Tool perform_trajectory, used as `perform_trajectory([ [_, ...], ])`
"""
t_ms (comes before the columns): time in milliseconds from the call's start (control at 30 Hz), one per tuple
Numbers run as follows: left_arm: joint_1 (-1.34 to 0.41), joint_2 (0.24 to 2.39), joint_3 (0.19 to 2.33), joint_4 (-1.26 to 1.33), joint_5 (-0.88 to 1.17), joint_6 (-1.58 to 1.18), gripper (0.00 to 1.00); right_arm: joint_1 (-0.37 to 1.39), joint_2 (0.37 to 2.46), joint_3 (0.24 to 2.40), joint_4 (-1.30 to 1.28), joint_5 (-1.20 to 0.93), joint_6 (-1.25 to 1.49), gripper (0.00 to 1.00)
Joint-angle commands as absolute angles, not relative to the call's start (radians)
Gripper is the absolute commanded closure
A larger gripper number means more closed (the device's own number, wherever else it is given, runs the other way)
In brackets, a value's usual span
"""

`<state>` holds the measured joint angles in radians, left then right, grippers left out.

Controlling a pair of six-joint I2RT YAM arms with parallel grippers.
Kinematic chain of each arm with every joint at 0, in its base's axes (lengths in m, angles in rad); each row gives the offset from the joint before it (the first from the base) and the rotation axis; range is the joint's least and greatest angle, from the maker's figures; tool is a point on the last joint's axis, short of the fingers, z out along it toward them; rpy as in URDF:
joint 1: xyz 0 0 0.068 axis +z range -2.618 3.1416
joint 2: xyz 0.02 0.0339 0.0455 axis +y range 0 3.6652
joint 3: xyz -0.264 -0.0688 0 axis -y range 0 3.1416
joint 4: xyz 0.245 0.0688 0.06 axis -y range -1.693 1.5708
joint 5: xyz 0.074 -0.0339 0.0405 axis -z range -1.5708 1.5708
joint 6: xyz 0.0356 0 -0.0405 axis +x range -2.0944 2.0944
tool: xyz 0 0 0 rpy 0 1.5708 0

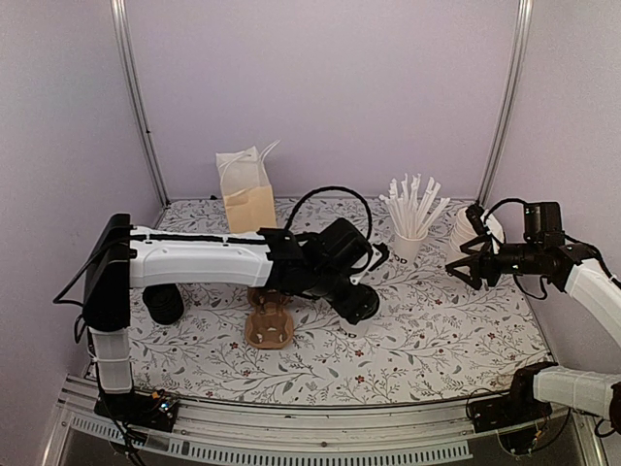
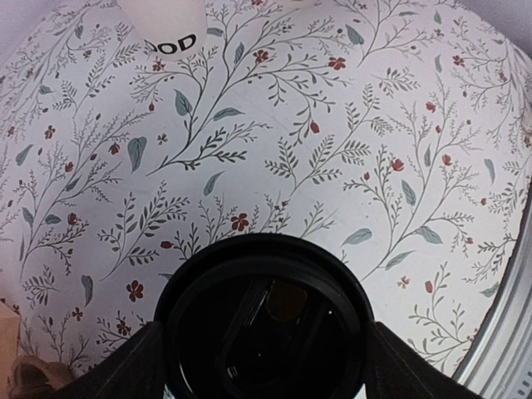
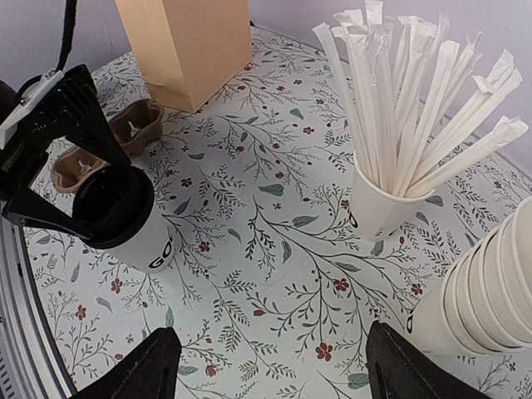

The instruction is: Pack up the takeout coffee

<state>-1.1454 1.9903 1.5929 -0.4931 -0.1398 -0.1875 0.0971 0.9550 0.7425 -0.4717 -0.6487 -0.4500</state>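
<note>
A takeout coffee (image 1: 354, 328), a white cup with a black lid (image 2: 264, 320), stands on the floral table mat right of centre. My left gripper (image 1: 357, 306) reaches down over it. Its two black fingers (image 2: 108, 370) are closing around opposite sides of the lid but do not grip it yet. The right wrist view shows the same cup (image 3: 154, 245) between those fingers. My right gripper (image 1: 466, 257) hovers open at the right, its fingers (image 3: 158, 366) wide apart over bare mat. A dark round thing (image 1: 165, 303) under the left arm may be another lidded cup.
A brown paper bag (image 1: 247, 194) stands open at the back left. A brown cardboard cup carrier (image 1: 269, 325) lies just left of the lidded cup. A white cup of straws (image 1: 408, 238) and a stack of lidless cups (image 1: 464, 238) stand near my right gripper.
</note>
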Motion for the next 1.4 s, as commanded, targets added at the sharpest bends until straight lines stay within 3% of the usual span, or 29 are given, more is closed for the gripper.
perform_trajectory([
  [0, -1.105, 1.986, 1.627, -0.5, -0.152, -0.167, 0.19, 0.092, 0.944, 0.733, -0.479, -0.658, -0.46, 0.2],
  [400, -0.902, 2.152, 1.89, -0.498, -0.114, -0.089, 0.23, 0.092, 0.946, 0.732, -0.478, -0.65, -0.459, 0.2],
  [767, -0.852, 2.359, 2.176, -0.512, -0.093, -0.037, 0.23, 0.092, 0.948, 0.73, -0.476, -0.637, -0.46, 0.2],
  [1367, -0.846, 2.406, 2.232, -0.52, -0.088, -0.044, 0.13, 0.093, 0.954, 0.729, -0.475, -0.63, -0.46, 0.2],
])
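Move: The left hand holds the lidded coffee cup; the open table spot for it lies about 20 cm ahead, 1 cm right and 8 cm below the hand. The straw cup is some 21 cm ahead and 13 cm right, about level in height. The paper bag stands about 20 cm ahead and 21 cm left, the cup carrier 5 cm ahead and 17 cm left. From the right hand the spot is 17 cm ahead, 20 cm left, 16 cm below. Keep the left gripper's hold around the lidded cup and carry it briskly forward about 20 cm, raising it nearly 4 cm on the way, then easing it down between the paper bag and the straw cup. Let the hand turn some 10 degrees counter-clockwise, and loosen the fingers only slightly at the end, still around the lid. ##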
